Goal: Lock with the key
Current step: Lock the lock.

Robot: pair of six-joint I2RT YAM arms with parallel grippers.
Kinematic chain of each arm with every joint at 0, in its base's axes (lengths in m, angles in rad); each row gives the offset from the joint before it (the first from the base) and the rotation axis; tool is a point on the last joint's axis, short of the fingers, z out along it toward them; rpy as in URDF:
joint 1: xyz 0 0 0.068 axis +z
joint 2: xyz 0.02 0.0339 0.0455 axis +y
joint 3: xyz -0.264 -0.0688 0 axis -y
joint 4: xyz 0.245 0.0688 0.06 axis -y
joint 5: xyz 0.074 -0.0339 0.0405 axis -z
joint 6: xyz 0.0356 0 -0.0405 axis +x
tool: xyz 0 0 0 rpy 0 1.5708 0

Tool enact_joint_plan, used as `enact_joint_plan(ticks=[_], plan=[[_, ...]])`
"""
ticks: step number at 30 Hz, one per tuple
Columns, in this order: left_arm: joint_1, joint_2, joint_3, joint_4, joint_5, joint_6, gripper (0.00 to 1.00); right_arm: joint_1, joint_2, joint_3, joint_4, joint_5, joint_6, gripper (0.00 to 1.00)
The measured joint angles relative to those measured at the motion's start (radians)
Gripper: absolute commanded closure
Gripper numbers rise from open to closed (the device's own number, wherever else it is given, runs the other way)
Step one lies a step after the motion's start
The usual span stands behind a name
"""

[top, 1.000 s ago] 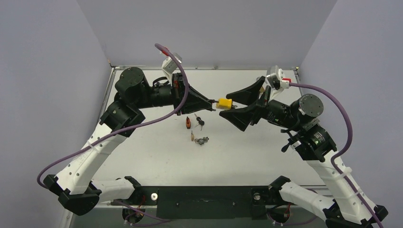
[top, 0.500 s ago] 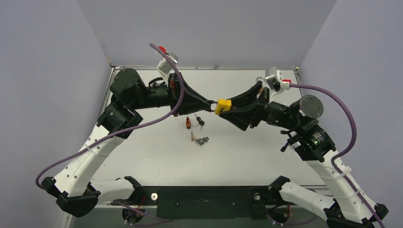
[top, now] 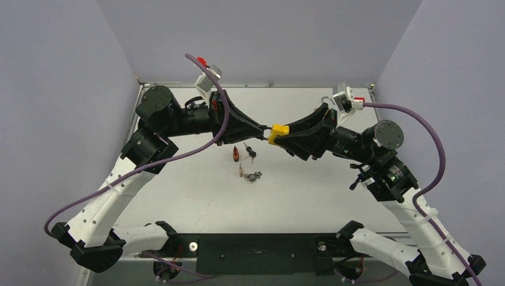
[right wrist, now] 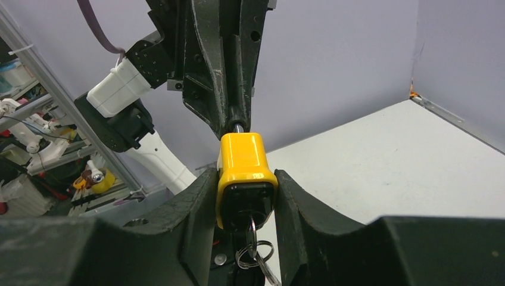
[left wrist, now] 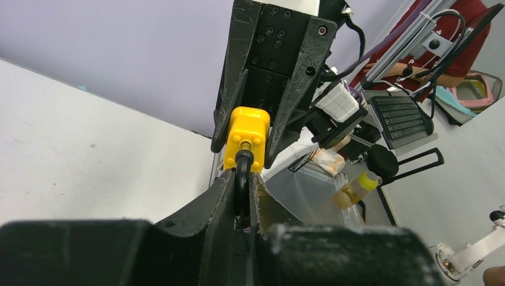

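Note:
A yellow padlock point(top: 279, 132) hangs in mid-air above the table's far middle, held between both arms. My left gripper point(top: 264, 130) is shut on its black shackle point(left wrist: 242, 173), which runs down between the two fingers. My right gripper point(top: 287, 134) comes from the right, and its fingers press on both sides of the yellow body point(right wrist: 241, 155). A key point(right wrist: 251, 229) sits in the keyhole on the padlock's underside, with a wire ring hanging from it between the right fingers. In the left wrist view the padlock point(left wrist: 246, 136) stands just beyond my left gripper point(left wrist: 241, 177).
On the white table point(top: 178, 190), below the padlock, lie a small reddish-brown item point(top: 236, 154), a dark loose key point(top: 250, 151) and a little metal bunch point(top: 253, 176). Pale lavender walls close in the table on three sides.
The right jaws, wide apart a second ago, have closed onto the padlock's body. The left wrist has turned a little and the padlock has shifted slightly left.

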Motion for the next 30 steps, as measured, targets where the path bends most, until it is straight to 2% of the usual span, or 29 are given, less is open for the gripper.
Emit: enact_joint_plan(ticks=[3,5,16,30], plan=[[0.0,0.0,0.0,-0.002,-0.004,0.018,0.75,0.002,0.0,-0.002,0.0,0.003,0.012,1.0],[0.0,0.0,0.0,-0.007,-0.005,0.032,0.72,0.006,0.002,-0.005,0.0,0.004,0.018,1.0],[0.016,-0.002,0.018,-0.082,-0.007,0.121,0.68,0.006,-0.002,-0.019,-0.012,0.008,0.035,1.0],[0.045,-0.017,0.018,-0.095,0.027,0.158,0.66,0.006,-0.013,-0.019,-0.038,0.008,0.038,1.0]])
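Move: The yellow lock's body sits between the right gripper's fingers, its middle about 1 cm to the left of that hand point, level with it. From the left hand, which still pinches the black shackle, the body lies some 5 cm to the right, with no offset ahead or back and about the same height. The lock's key hangs roughly 4 cm below the right hand and 2 cm to its right, at no distance ahead or back. Let go of the black shackle: open the left gripper to about a third while easing it down some 1 cm and slightly forward. Then back it off about 1 cm to the left, away from the lock, rolling it roughly 5 degrees, so a finger stands on either side of the shackle. Keep the right gripper shut on the yellow body, letting it sink about 1 cm. ##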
